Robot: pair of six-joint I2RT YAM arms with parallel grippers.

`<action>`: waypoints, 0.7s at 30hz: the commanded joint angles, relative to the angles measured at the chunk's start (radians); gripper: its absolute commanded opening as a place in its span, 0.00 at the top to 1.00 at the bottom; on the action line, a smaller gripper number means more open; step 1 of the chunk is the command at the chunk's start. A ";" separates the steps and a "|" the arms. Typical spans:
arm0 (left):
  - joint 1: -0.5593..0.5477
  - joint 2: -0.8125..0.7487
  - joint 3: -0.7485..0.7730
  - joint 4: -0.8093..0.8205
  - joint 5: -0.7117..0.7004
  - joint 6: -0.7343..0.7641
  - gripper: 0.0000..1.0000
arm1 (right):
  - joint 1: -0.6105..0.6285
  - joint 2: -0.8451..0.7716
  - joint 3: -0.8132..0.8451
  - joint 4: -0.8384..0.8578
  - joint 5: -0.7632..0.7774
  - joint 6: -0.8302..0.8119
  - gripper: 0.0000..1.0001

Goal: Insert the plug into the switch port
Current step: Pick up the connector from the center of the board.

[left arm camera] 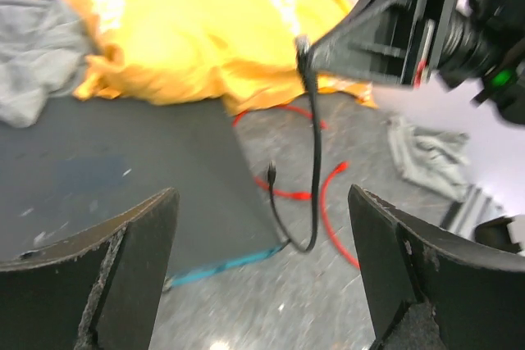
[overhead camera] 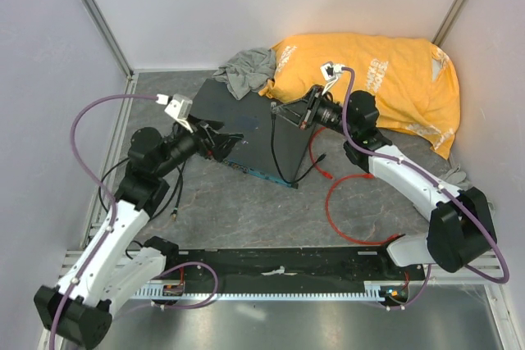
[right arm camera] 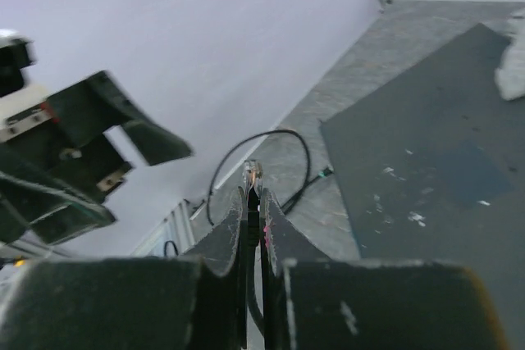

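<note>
The dark grey switch box lies flat at the table's middle, its blue-green front edge facing me; no single port can be made out. My right gripper hovers over the box's right side. It is shut on a small clear plug at the end of a black cable that hangs down past the box corner. The red cable lies loose on the table right of the box; I cannot make out its plug. My left gripper is open and empty above the box's left front.
An orange cloth and a grey cloth lie behind the box. Another grey rag lies at the right. Enclosure walls stand on three sides. A black cable tray runs along the near edge.
</note>
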 commanded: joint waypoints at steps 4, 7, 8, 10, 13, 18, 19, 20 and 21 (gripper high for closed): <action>-0.120 0.202 0.029 0.327 0.086 -0.116 0.14 | 0.056 -0.018 -0.067 0.335 -0.065 0.098 1.00; -0.171 0.284 0.064 0.344 0.065 -0.112 0.18 | 0.064 -0.018 -0.082 0.376 -0.062 0.125 1.00; -0.180 0.303 0.078 0.359 0.063 -0.112 0.19 | 0.064 -0.019 -0.085 0.384 -0.064 0.134 1.00; -0.204 0.356 0.090 0.374 0.051 -0.112 0.26 | 0.067 -0.022 -0.094 0.408 -0.068 0.151 1.00; -0.229 0.395 0.112 0.393 0.052 -0.115 0.50 | 0.067 -0.033 -0.107 0.411 -0.067 0.151 1.00; -0.241 0.386 0.151 0.346 0.026 -0.063 0.98 | 0.067 -0.059 -0.105 0.375 -0.065 0.125 0.96; -0.241 0.375 0.167 0.291 0.011 -0.031 0.99 | 0.065 -0.070 -0.099 0.315 -0.058 0.090 0.93; -0.241 0.366 0.211 0.231 -0.038 0.008 0.98 | 0.067 -0.078 -0.082 0.274 -0.049 0.066 0.82; -0.243 0.342 0.236 0.097 -0.072 0.099 0.98 | 0.067 -0.099 -0.071 0.228 -0.017 0.041 0.75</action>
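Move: From the left hand, open and empty, the plug standing in the right fingertips is about 13 cm to the right and 6 cm ahead, at much the same height, its black cable hanging below. Some 28 cm under the left hand lies the flat switch, its middle 3 cm right and 5 cm ahead; the grey cloth is 25 cm ahead and 3 cm right, on the table. From the right hand, the left gripper is 13 cm left and 6 cm back, about level. Swinging about 11 cm to the right, with a slight sink, the left hand turns some 15 degrees clockwise and brings its open fingers around the black cable just below the plug, shutting on it there in the second half of the reach. The right hand keeps its pinch on the plug and eases about 3.5 cm back, rising a little, towards the left gripper. ##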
